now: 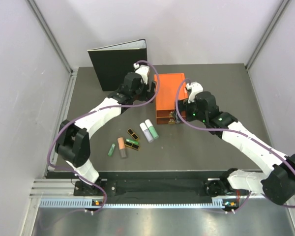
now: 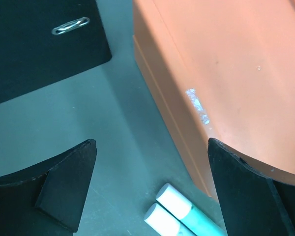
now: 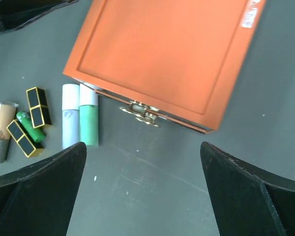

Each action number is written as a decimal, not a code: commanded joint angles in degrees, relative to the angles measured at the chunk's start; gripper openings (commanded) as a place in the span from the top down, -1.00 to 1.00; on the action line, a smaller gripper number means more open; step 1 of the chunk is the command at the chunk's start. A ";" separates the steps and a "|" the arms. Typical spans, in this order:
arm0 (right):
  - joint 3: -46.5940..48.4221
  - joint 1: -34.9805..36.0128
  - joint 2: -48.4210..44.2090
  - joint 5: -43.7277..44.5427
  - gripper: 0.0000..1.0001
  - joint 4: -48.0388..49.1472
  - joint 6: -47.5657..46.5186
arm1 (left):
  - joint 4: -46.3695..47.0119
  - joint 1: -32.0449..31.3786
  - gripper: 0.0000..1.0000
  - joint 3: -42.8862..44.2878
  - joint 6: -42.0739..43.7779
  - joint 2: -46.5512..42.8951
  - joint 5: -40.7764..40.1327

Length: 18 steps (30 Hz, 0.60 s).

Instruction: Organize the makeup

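The makeup lies loose on the dark table in front of the shut orange box (image 1: 169, 93). A lilac tube (image 1: 146, 132) and a mint tube (image 1: 152, 129) lie side by side. Left of them are two black cases with gold edges (image 1: 132, 133), a green stick (image 1: 132, 141), a peach-grey tube (image 1: 122, 147) and a small green stick (image 1: 111, 150). My left gripper (image 1: 150, 90) hangs open by the box's left side, above the table, with the white tube caps (image 2: 173, 199) below it. Open too, my right gripper (image 3: 142, 147) hovers before the box's gold clasp (image 3: 143, 112). Neither holds anything.
A black ring binder (image 1: 119, 63) stands upright at the back left, just behind the left arm. Grey walls close in the table on three sides. Bare table surface (image 1: 201, 147) stretches in front of the box and to its right.
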 commanded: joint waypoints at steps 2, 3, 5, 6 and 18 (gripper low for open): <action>1.59 2.97 2.58 1.56 -0.98 3.34 2.69 | 0.72 -0.17 -0.98 4.08 -3.08 1.77 3.30; 1.59 3.32 3.11 1.38 -0.93 3.61 2.95 | 0.90 -0.17 -0.98 4.69 -3.18 2.47 6.09; 1.94 3.85 5.03 0.42 -0.89 4.31 3.13 | 0.99 -0.17 -0.98 5.49 -3.61 3.35 7.95; 2.73 4.03 5.74 0.15 -0.86 4.23 3.13 | 0.82 -0.17 -0.98 6.53 -3.79 4.31 9.01; 7.92 4.03 16.65 -2.93 -0.52 4.31 3.13 | -3.32 -0.09 -0.37 14.72 -6.16 12.31 11.21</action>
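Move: The right hand's mark is the metal handle on the orange box's front, some 5 cm ahead, 4 cm to its left and 8 cm below; the box's middle lies about 12 cm ahead, 5 cm left and 8 cm below. The white-and-green tube is roughly 2 cm ahead, 12 cm left and 11 cm down. For the left hand, the box's middle is about 8 cm right, 2 cm ahead and 7 cm below, with that tube 8 cm behind, level sideways and 10 cm below. The right hand sinks about 5 cm while sliding nearly as far left towards the front handle, tipping its fingers further down by roughly 10 degrees and narrowing them from wide open to about four fifths. The left hand meanwhile goes some 5 cm right, with a little forward, in over the box's left edge, turning slightly clockwise and tipping down a bit as its fingers close by about a third; no touch can be seen from either hand. ##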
